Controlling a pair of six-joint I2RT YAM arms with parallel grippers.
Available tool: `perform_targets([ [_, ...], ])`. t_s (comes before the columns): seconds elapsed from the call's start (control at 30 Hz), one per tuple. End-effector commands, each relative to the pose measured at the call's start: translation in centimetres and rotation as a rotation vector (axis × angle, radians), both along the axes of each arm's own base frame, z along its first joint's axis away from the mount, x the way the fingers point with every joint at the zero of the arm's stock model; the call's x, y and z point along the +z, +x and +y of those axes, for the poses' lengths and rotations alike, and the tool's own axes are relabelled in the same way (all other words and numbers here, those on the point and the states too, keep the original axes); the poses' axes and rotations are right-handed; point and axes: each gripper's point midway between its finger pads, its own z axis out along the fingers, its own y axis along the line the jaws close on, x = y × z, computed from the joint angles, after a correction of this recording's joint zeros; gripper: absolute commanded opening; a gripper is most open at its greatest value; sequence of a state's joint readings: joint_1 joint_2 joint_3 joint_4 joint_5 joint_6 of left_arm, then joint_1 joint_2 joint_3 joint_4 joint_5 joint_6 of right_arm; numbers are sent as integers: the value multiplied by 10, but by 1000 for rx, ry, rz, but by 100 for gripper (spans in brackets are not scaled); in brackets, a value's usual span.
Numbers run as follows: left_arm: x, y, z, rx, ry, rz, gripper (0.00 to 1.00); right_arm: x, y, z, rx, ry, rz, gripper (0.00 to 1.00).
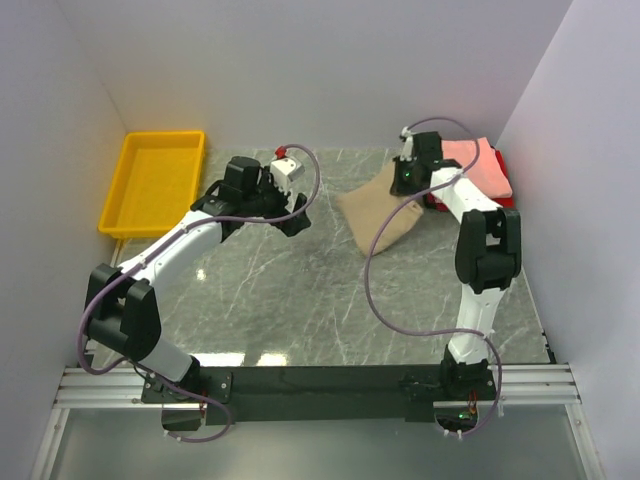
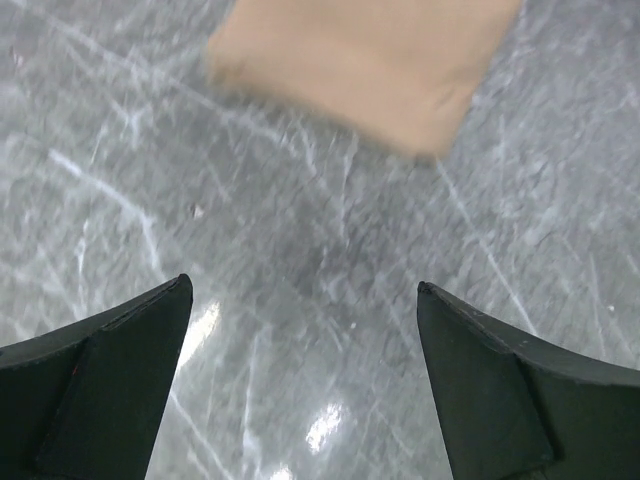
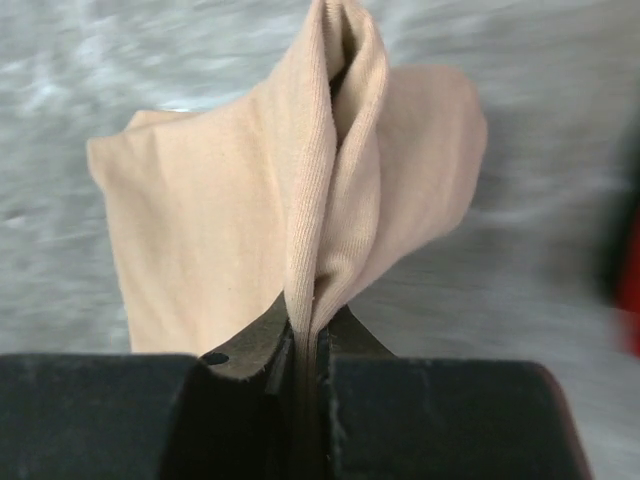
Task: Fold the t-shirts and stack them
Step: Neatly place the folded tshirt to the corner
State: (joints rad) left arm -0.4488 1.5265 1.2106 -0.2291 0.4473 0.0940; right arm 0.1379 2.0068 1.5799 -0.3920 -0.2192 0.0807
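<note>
The tan t-shirt (image 1: pixel 385 218) hangs folded over the marble table right of centre, held by its right edge. My right gripper (image 1: pixel 403 192) is shut on that edge. In the right wrist view a pinched fold of the tan t-shirt (image 3: pixel 220 230) rises from between the closed jaws of the right gripper (image 3: pixel 308 325). The salmon pink t-shirt (image 1: pixel 477 160) lies folded on the red t-shirt (image 1: pixel 507 192) at the far right. My left gripper (image 1: pixel 299 213) is open and empty, left of the tan shirt. The left gripper (image 2: pixel 303 285) is over bare table, with the tan t-shirt (image 2: pixel 370 60) ahead of it.
A yellow plastic bin (image 1: pixel 152 182) stands at the far left by the wall. White walls close in the table (image 1: pixel 300 300) on the left, the back and the right. A red patch (image 3: pixel 630 290) shows at the right edge of the right wrist view.
</note>
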Motion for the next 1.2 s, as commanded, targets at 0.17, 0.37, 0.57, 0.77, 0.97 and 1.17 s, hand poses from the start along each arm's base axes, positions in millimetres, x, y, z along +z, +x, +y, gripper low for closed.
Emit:
perform_targets([
  [0.17, -1, -1, 17, 70, 36, 0, 99, 75, 59, -79, -47, -198, -194, 0],
  [0.37, -5, 4, 18, 77, 55, 5, 99, 106, 81, -86, -73, -210, -253, 0],
  [0.57, -4, 5, 16, 73, 53, 4, 99, 147, 83, -90, -99, -217, -316, 0],
  [0.77, -5, 6, 12, 61, 43, 11, 100, 187, 76, -87, -84, -199, -376, 0],
  [0.97, -3, 9, 8, 48, 30, 13, 99, 205, 73, -96, -69, -240, -414, 0],
  [1.17, -6, 8, 6, 41, 28, 27, 99, 219, 77, -120, -89, -243, -433, 0],
])
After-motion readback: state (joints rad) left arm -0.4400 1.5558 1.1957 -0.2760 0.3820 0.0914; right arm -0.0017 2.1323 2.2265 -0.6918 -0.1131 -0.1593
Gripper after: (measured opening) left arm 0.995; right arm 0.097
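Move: The right gripper already pinches the beige folded t-shirt; the t-shirt's loose body spreads about 6 cm to its left and 3 cm nearer the base, some 6 cm lower. The stack it goes to, the pink t-shirt lying on the red one in the far right corner, has its middle roughly 16 cm to the right, 6 cm ahead and 6 cm below. From the left gripper that stack is about 43 cm right, 14 cm ahead and 15 cm below. Keep the right fingers shut on the beige t-shirt and sweep it up, rightward and forward towards the pink stack, about 9 cm each way. Then carry on almost straight up another 5 cm beside the back wall, letting the fingers tip up some 15 degrees on the way. Let the empty left gripper, still open, sink about 3 cm. ##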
